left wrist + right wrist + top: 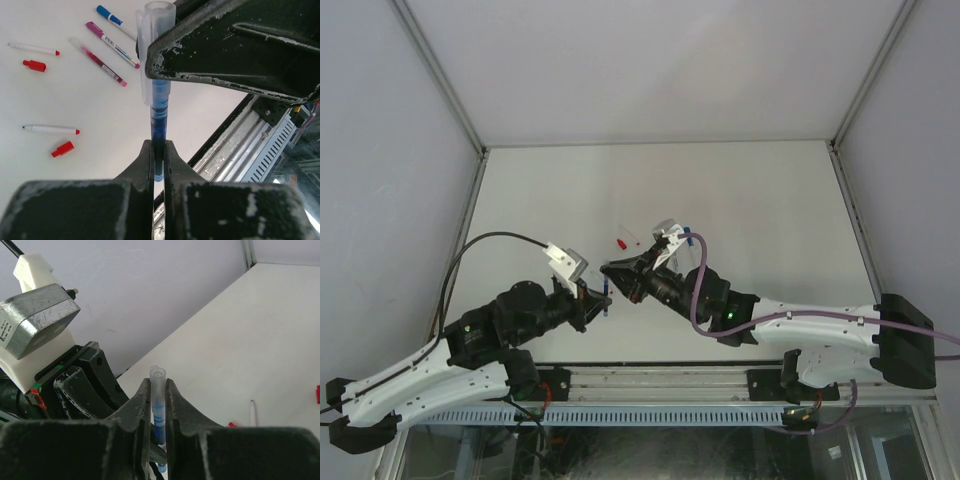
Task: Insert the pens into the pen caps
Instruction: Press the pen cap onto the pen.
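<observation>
A blue pen (159, 127) stands between the two grippers above the table. My left gripper (159, 146) is shut on its lower end. The pen's upper part sits inside a clear pen cap (152, 45), and blue shows through the plastic. In the right wrist view my right gripper (158, 383) is shut on that cap (158, 390). From above, the two grippers meet tip to tip at the near middle of the table, left gripper (604, 298) below right gripper (611, 272). Other pens lie on the table: two magenta ones (98, 62), a blue-capped one (112, 17) and two white ones (50, 129) with red ends.
Two loose red caps (34, 65) (62, 148) lie beside the white pens. The metal rail (250, 145) at the table's near edge runs close behind the left gripper. White walls (400, 200) close in the table on three sides.
</observation>
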Tool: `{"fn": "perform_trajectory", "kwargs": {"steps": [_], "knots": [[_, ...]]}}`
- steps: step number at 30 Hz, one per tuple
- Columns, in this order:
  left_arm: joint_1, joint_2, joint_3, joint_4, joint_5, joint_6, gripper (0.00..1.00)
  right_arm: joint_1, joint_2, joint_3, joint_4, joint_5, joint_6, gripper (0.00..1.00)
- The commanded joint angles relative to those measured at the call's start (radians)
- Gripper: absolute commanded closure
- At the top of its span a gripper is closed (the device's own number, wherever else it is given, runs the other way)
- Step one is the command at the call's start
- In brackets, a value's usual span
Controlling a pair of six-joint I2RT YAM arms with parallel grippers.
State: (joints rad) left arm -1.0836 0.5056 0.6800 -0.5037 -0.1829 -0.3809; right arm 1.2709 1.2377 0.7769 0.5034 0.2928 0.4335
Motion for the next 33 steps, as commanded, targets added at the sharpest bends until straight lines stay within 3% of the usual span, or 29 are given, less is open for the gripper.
{"fn": "perform_trajectory", "kwargs": {"steps": [1, 9, 16, 33], "knots": [[0.014, -0.03, 0.032, 0.387, -0.077, 0.025, 1.0, 0.034, 0.037, -0.073, -0.184, -0.178, 0.081, 1.0], [0.013, -0.009, 0.03, 0.375, -0.068, 0.033, 1.0, -0.024, -0.047, -0.034, -0.196, -0.166, 0.05, 0.93], [0.013, 0.024, 0.032, 0.365, -0.072, 0.025, 1.0, -0.064, -0.111, 0.005, -0.216, -0.162, -0.012, 0.7], [0.013, 0.042, 0.039, 0.324, -0.114, 0.023, 1.0, -0.123, -0.291, -0.002, -0.347, -0.117, -0.089, 0.41]]}}
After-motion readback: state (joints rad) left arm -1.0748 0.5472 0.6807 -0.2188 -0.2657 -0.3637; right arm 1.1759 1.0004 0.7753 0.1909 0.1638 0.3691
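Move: The clear cap, already on the blue pen, is between the right fingers. From the left hand, which grips the pen lower down, the cap is about 5 cm ahead and 5 cm up, with no sideways offset. On the table some 25 cm below the right hand, one red cap lies 6 cm ahead and 4 cm left, another about 19 cm straight ahead, and the red pen about 17 cm ahead and 10 cm right. The clear cap comes free as the right fingers, after a joint rise of 1 to 2 cm with the left hand, open to about half, dip briefly and draw off to the right, some 5 cm in all. The left hand keeps its pinch on the blue pen, lifting it about 5 cm and carrying it forward and slightly right, fingers tilting up some 15 degrees. ##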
